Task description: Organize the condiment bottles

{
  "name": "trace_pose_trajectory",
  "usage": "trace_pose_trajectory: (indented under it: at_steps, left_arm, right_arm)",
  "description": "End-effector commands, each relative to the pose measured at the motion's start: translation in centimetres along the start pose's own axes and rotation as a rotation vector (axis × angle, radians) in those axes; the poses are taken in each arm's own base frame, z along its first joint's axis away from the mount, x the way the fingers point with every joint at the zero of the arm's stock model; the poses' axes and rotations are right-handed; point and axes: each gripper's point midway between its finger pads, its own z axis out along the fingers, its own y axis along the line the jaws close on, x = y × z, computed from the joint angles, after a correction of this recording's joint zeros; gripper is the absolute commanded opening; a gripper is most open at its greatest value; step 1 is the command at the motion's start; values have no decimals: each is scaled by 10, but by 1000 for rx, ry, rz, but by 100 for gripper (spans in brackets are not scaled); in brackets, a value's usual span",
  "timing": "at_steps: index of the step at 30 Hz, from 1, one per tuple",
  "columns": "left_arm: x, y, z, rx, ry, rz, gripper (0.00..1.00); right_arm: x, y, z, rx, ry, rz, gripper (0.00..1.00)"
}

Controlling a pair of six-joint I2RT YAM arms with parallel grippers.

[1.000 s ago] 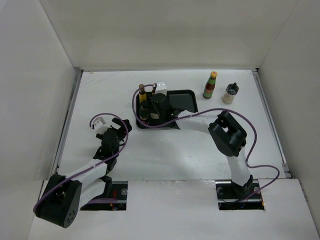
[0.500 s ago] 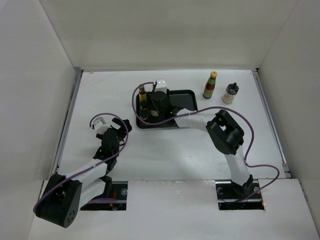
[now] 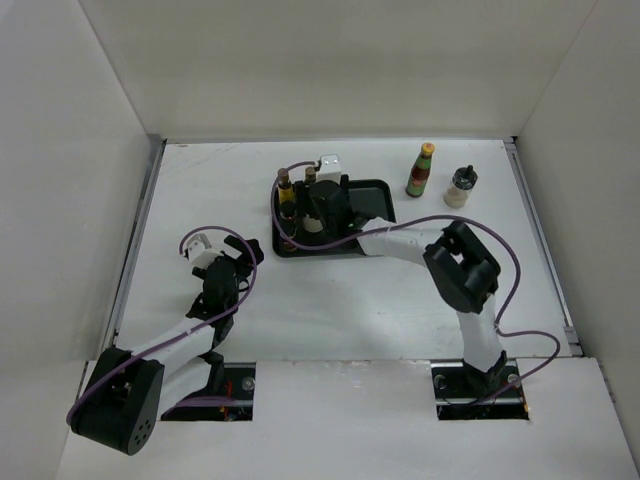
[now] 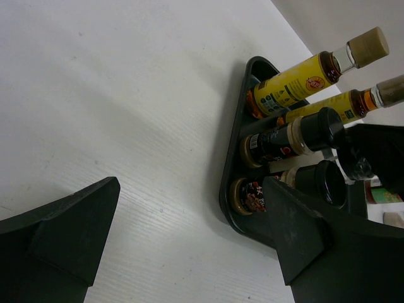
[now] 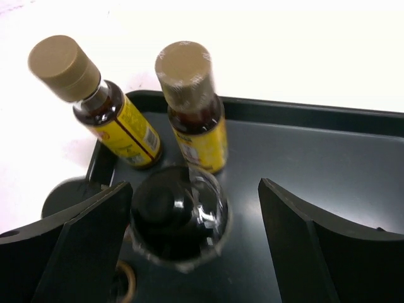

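Note:
A black tray holds two yellow bottles with tan caps at its left end. My right gripper hovers over that end, open. In the right wrist view its jaws stand wide apart around a black-capped bottle that stands upright by the left finger, just in front of the yellow bottles. Two dark jars show in the left wrist view. A red bottle with a green label and a whitish black-capped bottle stand on the table right of the tray. My left gripper is open and empty, left of the tray.
The white table is boxed in by white walls on three sides. The tray's right half is bare. Purple cables loop off both arms over the table.
My right gripper has shifted slightly over the tray's left end and its elbow has swung a little. The left arm has not moved.

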Motion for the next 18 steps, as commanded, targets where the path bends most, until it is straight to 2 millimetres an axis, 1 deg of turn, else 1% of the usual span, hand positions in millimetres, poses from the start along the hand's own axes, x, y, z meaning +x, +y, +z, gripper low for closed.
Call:
trace_pose_trajectory:
  at_steps: [1,2,3,4,6,8,10,13,15,16,18]
  left_arm:
    - [-14,-21,3,58,-42,-29,100]
    - [-14,-21,3,58,-41,-30,100]
    - [-14,-21,3,58,-41,-30,100]
    - [-15,-21,2,59,-44,-29,100]
    - [-17,-19,2,53,-52,-29,100]
    - [-16,-19,2,56,-49,-30,100]
    - [-16,-20,1,59,-46,-29,100]
    - [-14,-19,2,57,-44,-27,100]
    - [-12,-19,2,57,-34,-25,100]
    - [-12,-21,2,64,-31,-26,100]
    - [-12,-21,2,64,-31,-26,100]
  right_arm:
    - [-77,-3,-41,-42,-147,103,88]
    - [-83,-9,-53,-46,-157,122,88]
    - [-86,-17,-60,-42,-161,132,88]
    - [-91,-31,-68,-28,-169,141,87]
    - [-97,-68,-83,22,-186,163,86]
    - [-102,-117,-96,97,-210,208,86]
    - [-102,-166,-108,174,-225,241,86]
    - [-95,-252,-124,376,-242,255,86]
    - [-86,-304,-132,503,-230,264,89]
    - [-80,-326,-132,551,-209,262,90]
    - [-67,-353,-127,600,-152,268,92]
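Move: Far off to the right hand's right, roughly 35 cm and 7 cm ahead, the remaining black-lidded jar stands about 5 cm below it. The sauce bottle is some 10 cm to the left of that jar and 3 cm farther out. The placed jar is just under the right fingers, 1 cm left and 4 cm down, a brown-capped bottle 6 cm beyond it. From the left hand, the remaining jar lies about 14 cm ahead, 55 cm right, nearly level. Rising about 11 cm off the placed jar with its fingers already open, the right hand draws back a few centimetres, then sweeps fast some 35 cm to the right, past the sauce bottle towards the remaining jar. It swings roughly 35 degrees clockwise on the way and sinks a little at the end, fingers staying wide open. ##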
